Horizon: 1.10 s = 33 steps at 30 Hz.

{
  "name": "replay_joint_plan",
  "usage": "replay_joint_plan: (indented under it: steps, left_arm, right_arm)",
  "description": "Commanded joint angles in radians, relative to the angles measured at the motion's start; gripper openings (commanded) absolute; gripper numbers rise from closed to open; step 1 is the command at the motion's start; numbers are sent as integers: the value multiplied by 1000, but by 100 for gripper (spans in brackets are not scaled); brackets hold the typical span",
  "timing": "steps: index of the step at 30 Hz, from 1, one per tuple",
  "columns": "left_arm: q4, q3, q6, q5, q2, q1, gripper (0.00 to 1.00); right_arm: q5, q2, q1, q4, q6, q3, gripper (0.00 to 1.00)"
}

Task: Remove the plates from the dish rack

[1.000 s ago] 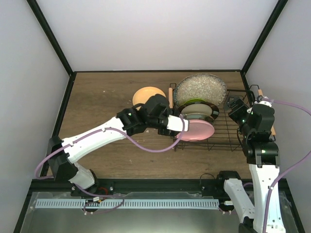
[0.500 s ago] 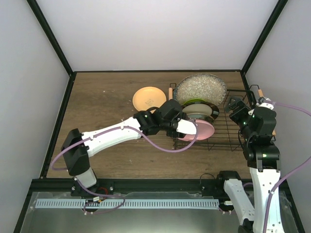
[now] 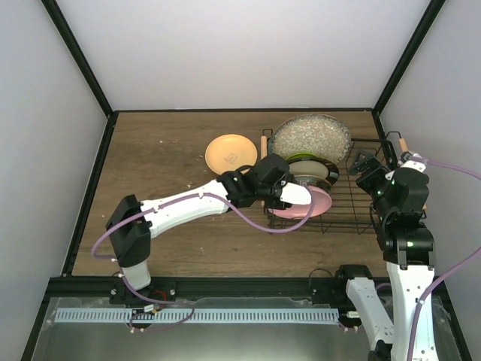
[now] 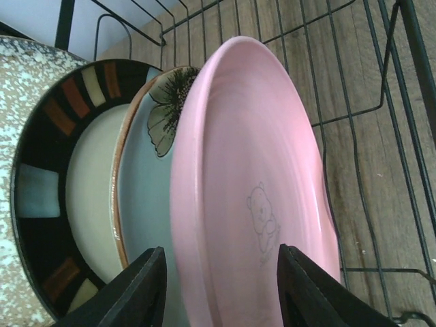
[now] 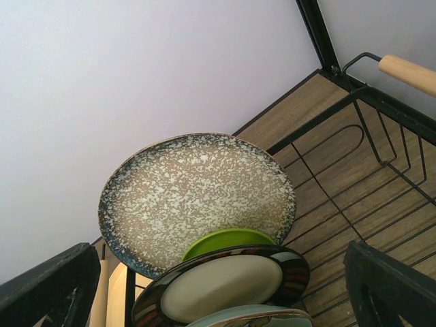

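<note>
The dish rack (image 3: 353,204) stands at the back right, with plates upright in it. The pink plate (image 3: 307,203) is the nearest. My left gripper (image 3: 295,195) is open, and its fingers straddle the pink plate's (image 4: 252,170) rim. One finger is on the mint flowered plate's (image 4: 146,197) side, the other over the pink face. Behind stand the cream plate with a dark rim (image 5: 225,283), the lime green plate (image 5: 228,240) and the large speckled grey plate (image 5: 197,187). The pale orange plate (image 3: 231,151) lies flat on the table left of the rack. My right gripper (image 3: 367,165) hovers open over the rack's right part.
The rack's wooden handles run along its left side (image 3: 264,150) and its right side (image 5: 409,71). Black frame posts and white walls close in the table at the back and sides. Bare rack wires (image 4: 381,102) lie to the right of the pink plate.
My left arm has reached further right to the pink plate, uncovering the orange plate, and its jaws have narrowed around the rim. The right arm has barely moved.
</note>
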Motion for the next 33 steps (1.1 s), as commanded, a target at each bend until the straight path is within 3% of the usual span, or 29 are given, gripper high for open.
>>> replay_joint_plan:
  steps: [1,15,33]
  left_arm:
    - [23,35,-4,-15,25,-4,42]
    - [-1,45,-18,-16,38,-5,18]
    - [-13,179,-28,-53,1,-21,11]
  right_arm:
    - [29,-16,10,-10,-19,36,100]
    - [31,-31,10,-12,-6,33,100]
    - [38,-52,10,-26,52,20,100]
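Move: The pink plate stands in the rack with its near upper rim right at the half-open left fingers; its middle lies about 5 cm to their right, 1 cm back and some 7 cm lower. From that hand, the flowered plate is roughly 3 cm ahead and 5 cm right, the black-rimmed plate some 7 cm ahead and 6 cm right, and the big speckled plate about 15 cm ahead and 8 cm right. From the right hand, the pink plate is roughly 12 cm left, 2 cm back and 21 cm down. The left fingers close from about half open and pinch the pink plate's upper left rim, the hand staying nearly in place as they shut. Keeping that pinch, the hand then rises about 3 cm, easing a centimetre or so to the right, to draw the plate up out of its slot. ##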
